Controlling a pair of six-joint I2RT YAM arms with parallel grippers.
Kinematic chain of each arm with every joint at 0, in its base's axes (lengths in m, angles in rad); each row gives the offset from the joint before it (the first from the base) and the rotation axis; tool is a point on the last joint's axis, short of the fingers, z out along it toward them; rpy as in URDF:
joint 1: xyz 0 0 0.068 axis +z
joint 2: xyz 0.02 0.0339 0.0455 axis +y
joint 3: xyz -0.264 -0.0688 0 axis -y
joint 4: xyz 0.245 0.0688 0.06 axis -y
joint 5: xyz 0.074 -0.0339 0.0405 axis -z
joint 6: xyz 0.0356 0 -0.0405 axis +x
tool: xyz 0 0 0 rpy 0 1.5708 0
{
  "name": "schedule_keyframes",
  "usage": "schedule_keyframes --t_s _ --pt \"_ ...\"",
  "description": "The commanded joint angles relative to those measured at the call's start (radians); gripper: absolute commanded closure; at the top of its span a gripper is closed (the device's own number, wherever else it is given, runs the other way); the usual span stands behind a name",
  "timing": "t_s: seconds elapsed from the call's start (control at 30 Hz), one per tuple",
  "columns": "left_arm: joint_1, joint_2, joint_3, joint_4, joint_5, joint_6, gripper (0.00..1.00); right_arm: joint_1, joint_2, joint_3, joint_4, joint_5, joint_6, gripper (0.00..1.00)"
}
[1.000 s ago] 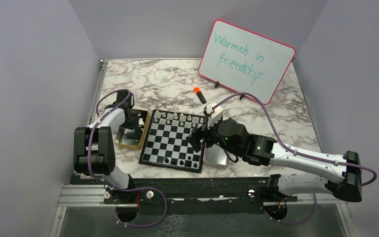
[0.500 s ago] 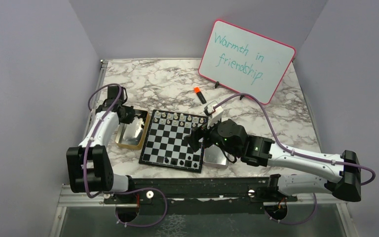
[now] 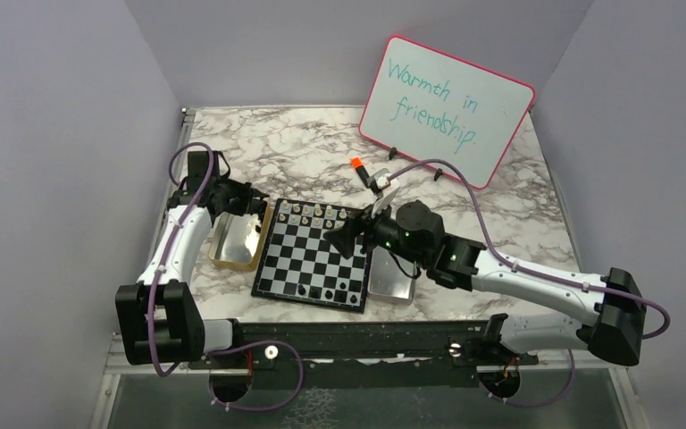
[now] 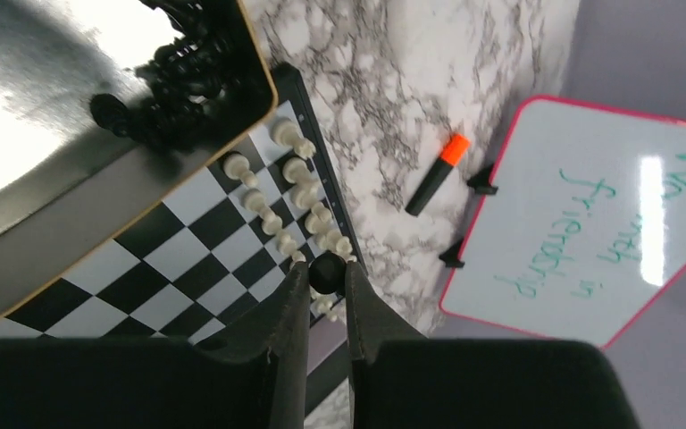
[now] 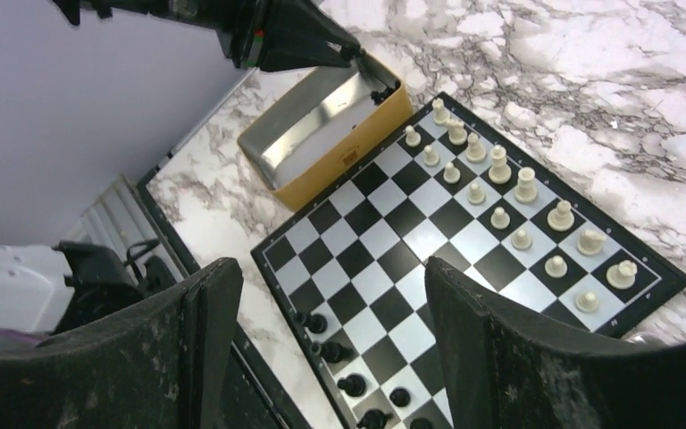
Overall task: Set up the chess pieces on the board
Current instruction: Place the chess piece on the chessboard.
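The board (image 3: 308, 256) lies between two trays. White chess pieces (image 3: 317, 214) fill its far rows, and several black ones (image 3: 330, 292) stand along its near edge. My left gripper (image 3: 255, 204) hovers over the far end of the gold tray (image 3: 230, 262). In the left wrist view it (image 4: 324, 266) is shut on a small black piece (image 4: 327, 275), above the white pieces (image 4: 299, 192). More black pieces (image 4: 179, 80) are heaped in the tray's corner. My right gripper (image 3: 350, 239) hangs open over the board's right half; in the right wrist view it (image 5: 330, 304) is empty.
A silver metal tray (image 3: 393, 289) sits against the board's right edge, under my right wrist. An orange-capped marker (image 3: 361, 172) lies behind the board. A pink-framed whiteboard (image 3: 447, 107) leans at the back right. Grey walls close in on both sides.
My left gripper has risen out of the gold tray holding a black piece, the arm swinging outward. My right gripper has shifted slightly toward the far side, its jaws a little narrower.
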Motion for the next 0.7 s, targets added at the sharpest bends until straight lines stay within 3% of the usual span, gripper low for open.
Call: schedule_keyframes --t_s 0.0,0.1,0.23,0.37,0.67 --pt "-0.006 -0.03 -0.053 0.099 0.223 0.011 0.92 -0.122 0.053 -0.006 0.152 -0.247 0.077 0.24" --pt "-0.034 -0.022 -0.08 0.146 0.294 0.008 0.93 -0.173 0.102 0.002 0.205 -0.336 0.118 0.32" --pt "-0.085 -0.017 -0.11 0.188 0.348 -0.009 0.94 -0.204 0.177 0.007 0.295 -0.388 0.158 0.53" --pt "-0.125 -0.028 -0.132 0.233 0.385 -0.03 0.94 -0.209 0.271 0.062 0.286 -0.395 0.117 0.67" --pt "-0.158 -0.088 -0.187 0.254 0.419 -0.064 0.94 -0.21 0.38 0.096 0.339 -0.407 0.078 0.69"
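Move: The black chess piece is in the left fingers; the right gripper it is carried to stands some 18 cm to the right, 13 cm back and 9 cm higher. From the left hand, the tray of black pieces is about 8 cm left and 7 cm back, the white pieces 15 cm right and 2 cm back, both 12-13 cm below. From the right hand, the held piece is 13 cm ahead, 18 cm left, 9 cm lower; the board's middle is level, 6 cm left, 23 cm below. The black chess piece, still pinched by the left fingers, travels about 10 cm right and 4 cm back, nearly level, from beside the tray out over the board as that wrist rolls and swings clockwise. The right hand comes to meet it, first forward about 4 cm, then left and down about 6 cm, tipping slightly down and narrowing its empty fingers to about a third open. ##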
